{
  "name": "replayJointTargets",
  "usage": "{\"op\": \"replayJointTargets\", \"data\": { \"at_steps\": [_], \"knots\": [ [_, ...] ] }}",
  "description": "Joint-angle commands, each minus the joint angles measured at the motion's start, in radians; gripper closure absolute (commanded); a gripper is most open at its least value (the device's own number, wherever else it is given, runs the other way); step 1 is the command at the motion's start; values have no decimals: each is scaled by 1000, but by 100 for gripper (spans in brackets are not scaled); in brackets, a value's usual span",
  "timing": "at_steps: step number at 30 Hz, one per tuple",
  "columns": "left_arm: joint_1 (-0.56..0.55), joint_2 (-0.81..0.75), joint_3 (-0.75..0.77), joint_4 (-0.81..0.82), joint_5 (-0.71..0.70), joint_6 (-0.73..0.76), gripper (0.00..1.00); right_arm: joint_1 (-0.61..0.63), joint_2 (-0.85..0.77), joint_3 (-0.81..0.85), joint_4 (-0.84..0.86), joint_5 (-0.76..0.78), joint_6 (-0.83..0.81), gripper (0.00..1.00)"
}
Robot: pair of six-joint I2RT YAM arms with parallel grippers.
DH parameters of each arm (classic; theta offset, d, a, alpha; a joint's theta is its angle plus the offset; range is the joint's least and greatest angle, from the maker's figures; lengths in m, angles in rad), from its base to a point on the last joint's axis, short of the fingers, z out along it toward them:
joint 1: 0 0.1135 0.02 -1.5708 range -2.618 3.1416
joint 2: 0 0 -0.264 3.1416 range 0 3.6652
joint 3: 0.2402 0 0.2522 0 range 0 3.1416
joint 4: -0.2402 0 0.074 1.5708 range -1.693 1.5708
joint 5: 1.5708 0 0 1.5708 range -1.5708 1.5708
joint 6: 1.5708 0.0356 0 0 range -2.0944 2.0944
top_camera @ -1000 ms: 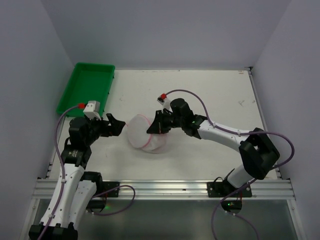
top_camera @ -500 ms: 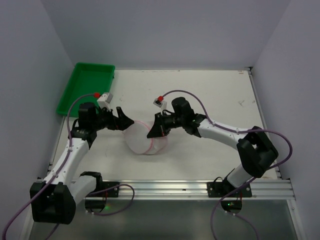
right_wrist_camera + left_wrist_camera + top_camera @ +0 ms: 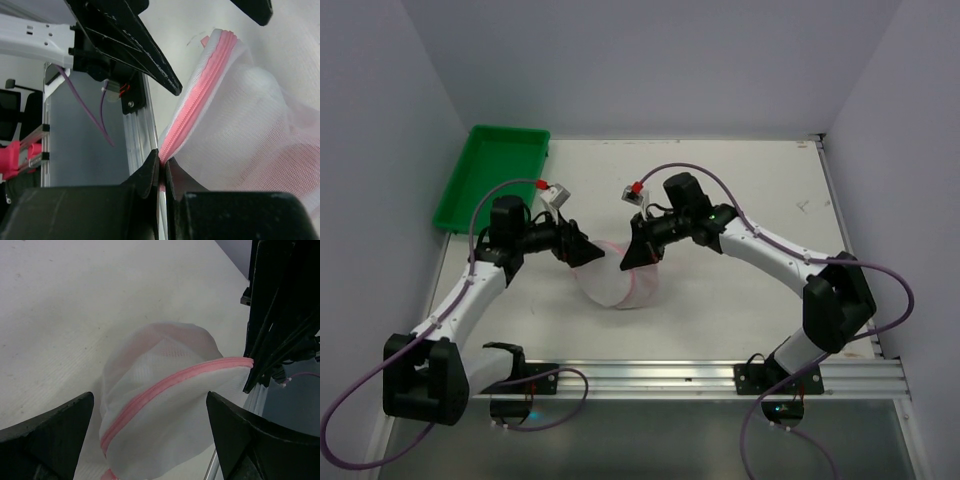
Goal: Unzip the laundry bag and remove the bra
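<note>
The laundry bag (image 3: 613,285) is a white mesh drum with a pink zip trim, lying mid-table between both arms. My right gripper (image 3: 632,262) is shut on the pink zip trim (image 3: 200,95) at the bag's upper right rim (image 3: 162,162), pulling that edge up. My left gripper (image 3: 582,250) is open at the bag's left side, its fingers astride the bag (image 3: 165,410) without touching it. The zip line (image 3: 170,387) runs closed across the bag. The bra is hidden; only a faint pink tint shows through the mesh.
A green tray (image 3: 495,175) sits at the far left corner of the table. The aluminium rail (image 3: 650,378) runs along the near edge by the arm bases. White walls close in the left, back and right sides.
My left arm has swung right and forward, bringing its open gripper up to the bag's left side. The right gripper stayed shut on the zip trim and shifted slightly.
</note>
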Motion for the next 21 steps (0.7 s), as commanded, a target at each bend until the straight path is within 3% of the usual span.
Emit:
{"op": "replayJointTargets", "data": {
  "at_steps": [1,6,15,19,21],
  "knots": [
    [-27,-6,-15,47,42,57,3,-8,16,80,-153,-102,-163,100],
    [-50,22,-15,41,24,68,6,-10,33,143,-271,-139,-298,100],
    [-93,5,-34,1,58,23,43,-100,55,184,-285,-161,-302,100],
    [-109,-26,-44,0,51,2,66,-117,65,210,-284,-158,-302,100],
    [-115,-39,-45,1,64,-18,84,-122,73,216,-276,-137,-297,95]
  ]
}}
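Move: The zip's free end lies almost between the left hand's open fingers, about 2 cm back, 2 cm to the right and 2 cm below. The laundry bag's body hangs some 5 cm back, 5 cm right and 7 cm below that hand; the green tray is about 17 cm ahead, 24 cm left and 16 cm below. From the right hand, already pinching the zip's other end, the free end is about 2 cm ahead, 6 cm left and level. Back and to the right by about 4 cm, sinking slightly, the left hand follows the zip's free end and closes its wide-open fingers across the zip edge, pinching the fabric. The right hand keeps its pinch on the other end, draws back a centimetre while easing right, then swings forward some 4 cm and farther right. ##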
